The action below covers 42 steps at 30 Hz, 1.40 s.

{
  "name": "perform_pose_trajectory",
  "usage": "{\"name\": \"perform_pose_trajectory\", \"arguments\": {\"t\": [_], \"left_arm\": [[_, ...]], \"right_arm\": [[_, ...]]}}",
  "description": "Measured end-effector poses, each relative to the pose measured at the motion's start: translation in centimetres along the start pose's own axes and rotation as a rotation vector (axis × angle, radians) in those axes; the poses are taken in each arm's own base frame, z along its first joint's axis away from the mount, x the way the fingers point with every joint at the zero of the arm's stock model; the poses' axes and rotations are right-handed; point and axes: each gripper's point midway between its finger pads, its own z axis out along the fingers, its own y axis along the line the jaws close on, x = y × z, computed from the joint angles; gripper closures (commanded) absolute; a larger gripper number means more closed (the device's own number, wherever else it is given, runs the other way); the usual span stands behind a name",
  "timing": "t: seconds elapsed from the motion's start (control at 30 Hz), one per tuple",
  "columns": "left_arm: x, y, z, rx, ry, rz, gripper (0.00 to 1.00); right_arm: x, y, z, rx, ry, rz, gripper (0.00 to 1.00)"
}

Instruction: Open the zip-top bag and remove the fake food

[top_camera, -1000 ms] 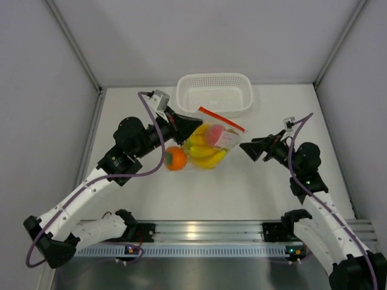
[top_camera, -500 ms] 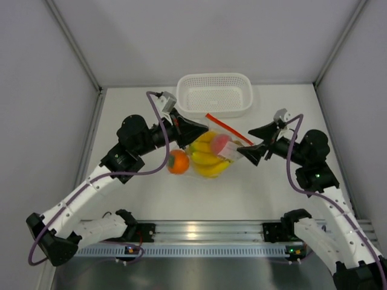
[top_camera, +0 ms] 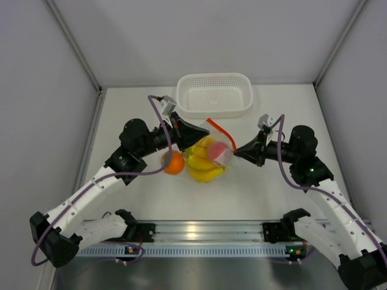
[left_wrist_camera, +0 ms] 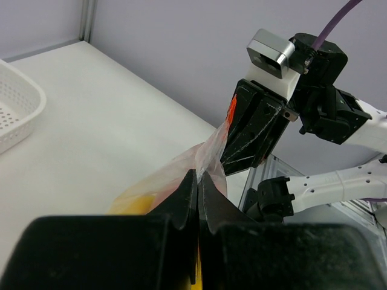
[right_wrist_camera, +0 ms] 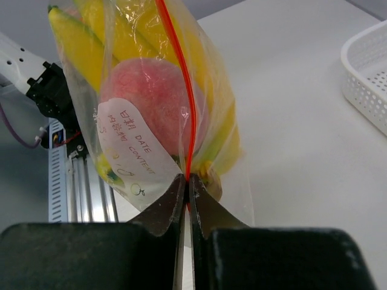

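The clear zip-top bag (top_camera: 208, 154) with its orange-red zip strip (top_camera: 217, 132) hangs between my two grippers above the table. It holds yellow banana bunches (top_camera: 204, 164) and a pink peach (top_camera: 216, 149); both also show in the right wrist view, the bananas (right_wrist_camera: 84, 45) and the peach (right_wrist_camera: 151, 99). My left gripper (top_camera: 195, 134) is shut on the bag's left side (left_wrist_camera: 199, 160). My right gripper (top_camera: 237, 152) is shut on the zip strip edge (right_wrist_camera: 188, 121). The orange fruit (top_camera: 173, 163) sits at the bag's left, partly hidden by my left arm's cable.
A white perforated basket (top_camera: 214, 93) stands at the back of the table, behind the bag; its rim shows in the left wrist view (left_wrist_camera: 21, 109). Grey walls close the table at left, right and back. The metal rail (top_camera: 199, 232) runs along the near edge.
My right gripper has moved left to the bag and shut on its zip strip edge. My left gripper has shifted slightly right with the bag, which now hangs more bunched between the two.
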Motion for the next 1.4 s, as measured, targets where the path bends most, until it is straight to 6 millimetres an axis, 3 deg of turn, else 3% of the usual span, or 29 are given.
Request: {"name": "perform_pose_trajectory", "arguments": {"t": [0.23,0.47,0.63,0.7,0.73,0.77,0.9,1.0,1.03,1.07,1.23,1.4], "left_arm": [[1.1,1.6,-1.0,-0.008,-0.004,-0.005,1.0],[4.1,5.6,-3.1,-0.111,-0.008,-0.025,1.0],[7.7,7.7,-3.9,-0.166,0.041,-0.076,1.0],[9.1,8.3,-4.2,-0.179,0.063,-0.094,0.9],[9.7,8.5,-4.4,-0.185,0.073,-0.102,0.64],[10.3,8.7,-4.6,-0.191,0.079,-0.106,0.53],[11.7,8.6,-5.9,-0.213,0.077,-0.134,0.35],[10.9,8.3,-6.9,-0.239,0.041,-0.12,0.28],[10.5,8.3,-7.2,-0.259,0.026,-0.115,0.18],[10.2,8.5,-7.6,-0.285,0.014,-0.104,0.01],[7.7,9.3,-9.5,-0.446,0.003,-0.074,0.01],[1.2,7.4,-9.5,-0.469,-0.049,0.047,0.01]], "right_arm": [[0.7,-0.9,0.5,0.054,0.043,0.02,1.0],[0.3,-2.0,1.7,0.218,0.147,-0.024,1.0],[3.1,-1.4,3.8,0.311,0.315,-0.092,1.0],[5.0,-1.5,4.2,0.355,0.395,-0.116,1.0],[5.5,-1.6,4.2,0.371,0.419,-0.125,1.0],[6.5,-1.6,4.5,0.395,0.46,-0.143,1.0],[7.6,-1.5,4.9,0.442,0.512,-0.191,1.0],[7.3,-1.8,5.0,0.477,0.509,-0.201,1.0],[7.2,-2.0,5.1,0.488,0.506,-0.201,1.0],[7.0,-2.2,5.1,0.5,0.503,-0.2,1.0],[6.1,-2.4,5.3,0.527,0.486,-0.2,1.0],[4.7,-1.9,6.0,0.516,0.461,-0.208,1.0]]}}
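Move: I already hold the bag up in both hands. The middle of its red zip is about 5 cm right of my left hand, 1 cm ahead and some 4 cm below. The orange fruit hangs roughly 12 cm to that hand's left, level in reach and 18 cm below. From my right hand, pinching the zip's lower end, the zip's middle is 5 cm left, 2 cm ahead and 6 cm up; the pink fruit is 6 cm left, straight level. Both my hands lower the bag, the left by about 15 cm, the right by some 8 cm while going a little left and tipping its fingers down. My left fingers then open wide, let go of the plastic and draw off to the left, rising again and turning counter-clockwise. My right fingers keep their pinch on the zip end and ease up slightly. ##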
